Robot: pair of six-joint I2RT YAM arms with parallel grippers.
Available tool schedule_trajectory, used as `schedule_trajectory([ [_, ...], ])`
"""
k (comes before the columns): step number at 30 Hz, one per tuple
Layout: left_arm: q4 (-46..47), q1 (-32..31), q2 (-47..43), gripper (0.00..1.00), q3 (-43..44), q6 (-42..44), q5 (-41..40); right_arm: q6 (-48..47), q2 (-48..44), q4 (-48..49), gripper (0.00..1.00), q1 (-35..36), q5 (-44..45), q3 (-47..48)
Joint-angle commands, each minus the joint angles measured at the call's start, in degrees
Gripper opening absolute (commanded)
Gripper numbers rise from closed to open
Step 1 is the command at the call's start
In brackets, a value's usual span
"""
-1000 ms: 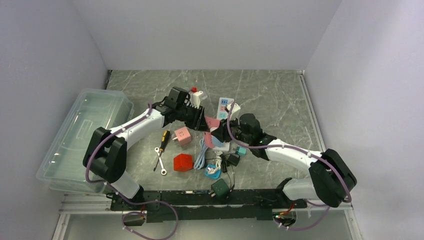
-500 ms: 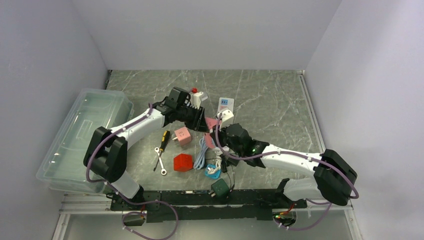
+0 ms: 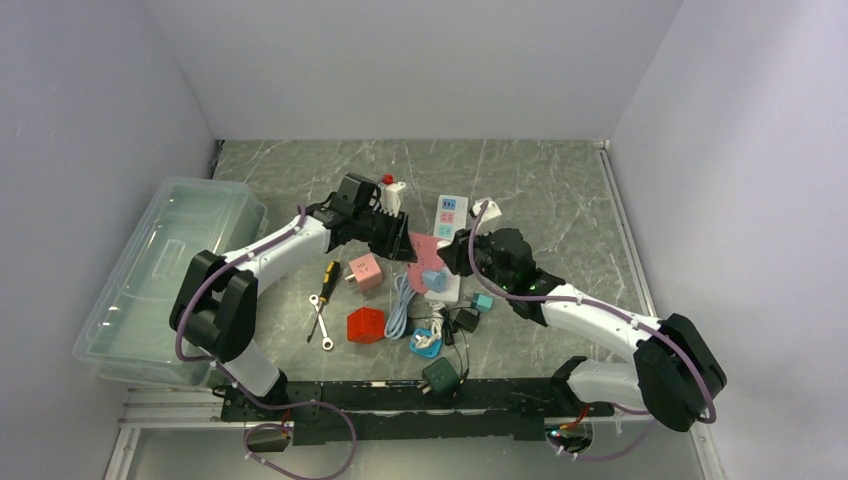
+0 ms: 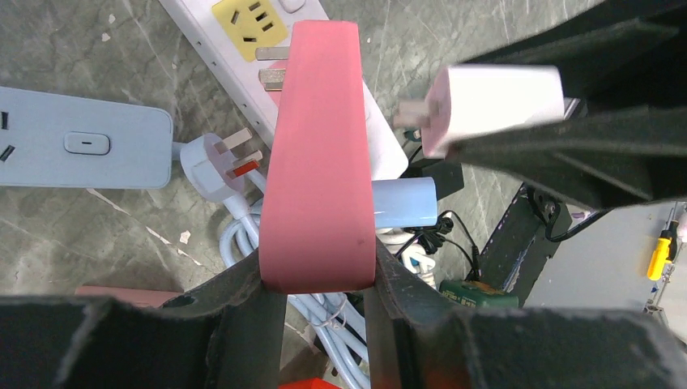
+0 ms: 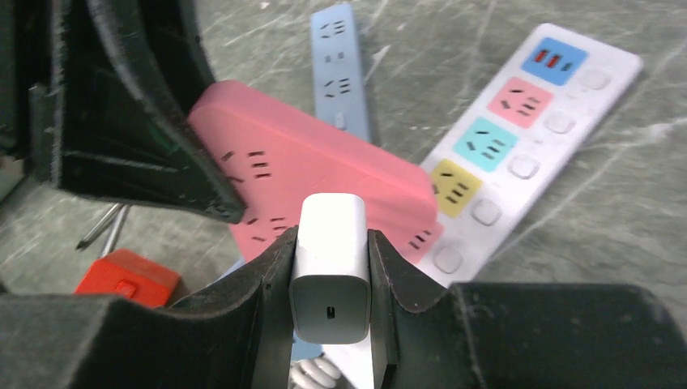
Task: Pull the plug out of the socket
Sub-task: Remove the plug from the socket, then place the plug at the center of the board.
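Note:
The socket is a pink power strip point(image 4: 316, 162), held up off the table with my left gripper point(image 4: 320, 284) shut on its near end. It also shows under my right wrist point(image 5: 308, 162) and from above point(image 3: 425, 248). The plug is a white charger block point(image 5: 332, 259), and my right gripper point(image 5: 332, 271) is shut on its sides. In the left wrist view the plug point(image 4: 494, 101) hangs to the right of the strip, its metal prongs bare and a gap between them and the pink face.
Below lie a white strip with coloured sockets point(image 3: 450, 212), a pale blue strip point(image 4: 81, 138) and a heap of cables and adapters point(image 3: 430, 335). A red cube point(image 3: 366, 325), a pink adapter point(image 3: 365, 271), a screwdriver point(image 3: 327, 277) and a wrench point(image 3: 320, 325) lie left of centre. A clear bin point(image 3: 160, 270) stands far left.
My right arm swung left toward the pink strip and then back to the right with the white plug. The left arm and the strip have barely moved.

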Motion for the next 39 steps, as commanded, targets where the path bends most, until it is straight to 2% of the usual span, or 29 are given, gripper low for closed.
schedule_trajectory([
  [1, -1.29, 0.38, 0.28, 0.00, 1.19, 2.12, -2.05, 1.05, 0.18, 4.71, 0.00, 0.46, -7.38, 0.78],
  [9, -0.43, 0.50, -0.59, 0.00, 0.78, 2.02, -1.32, 0.49, -2.48, 3.85, 0.00, 0.43, -3.44, -0.02],
  [13, 0.95, 0.49, -1.75, 0.00, 0.31, 1.61, 0.89, 1.72, -4.98, 0.14, 0.00, 0.39, 2.85, 0.34],
  [18, 4.15, 2.22, -5.89, 0.00, -1.22, -1.24, 4.99, 5.82, -13.35, -7.71, 0.00, -2.72, 9.13, -3.08],
  [22, 4.92, 3.15, -9.81, 0.00, -2.05, -2.04, 6.51, 9.75, -19.09, -13.27, 0.00, -8.18, 6.31, -7.49],
  [25, 5.34, 3.17, -12.26, 0.00, -2.61, -2.24, 6.72, 11.95, -19.72, -17.04, 0.00, -11.89, 2.31, -9.05],
  [33, 5.91, 3.17, -15.06, 0.00, -3.25, -2.90, 7.89, 15.03, -14.24, -16.53, 0.00, -17.21, -7.01, -11.13],
  [39, 5.70, 3.02, -15.60, 0.00, -3.29, -2.78, 7.63, 16.42, -7.44, -12.68, 0.11, -17.47, -9.45, -10.80],
])
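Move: The white plug is already out of the pink socket. The right hand holds it; for that hand the teal plug lies on the table about 9 cm to the right, 5 cm back and some 13 cm down. The black adapter lies about 5 cm farther back than the teal plug and 3 cm to its left; the power strip's middle is 8 cm ahead of the right hand. From the left hand, gripping the socket, the teal plug is roughly 17 cm right, 6 cm back and 11 cm below. Carry the white plug right with the right gripper, about 10 cm away from the pink socket, first rising slightly, then sinking well below the starting height and drawing back a little towards the teal plug; swing the fingers clockwise and tip them down some 25 degrees, grip kept shut. Meanwhile raise the socket about 7 cm in the left gripper's steady hold. ##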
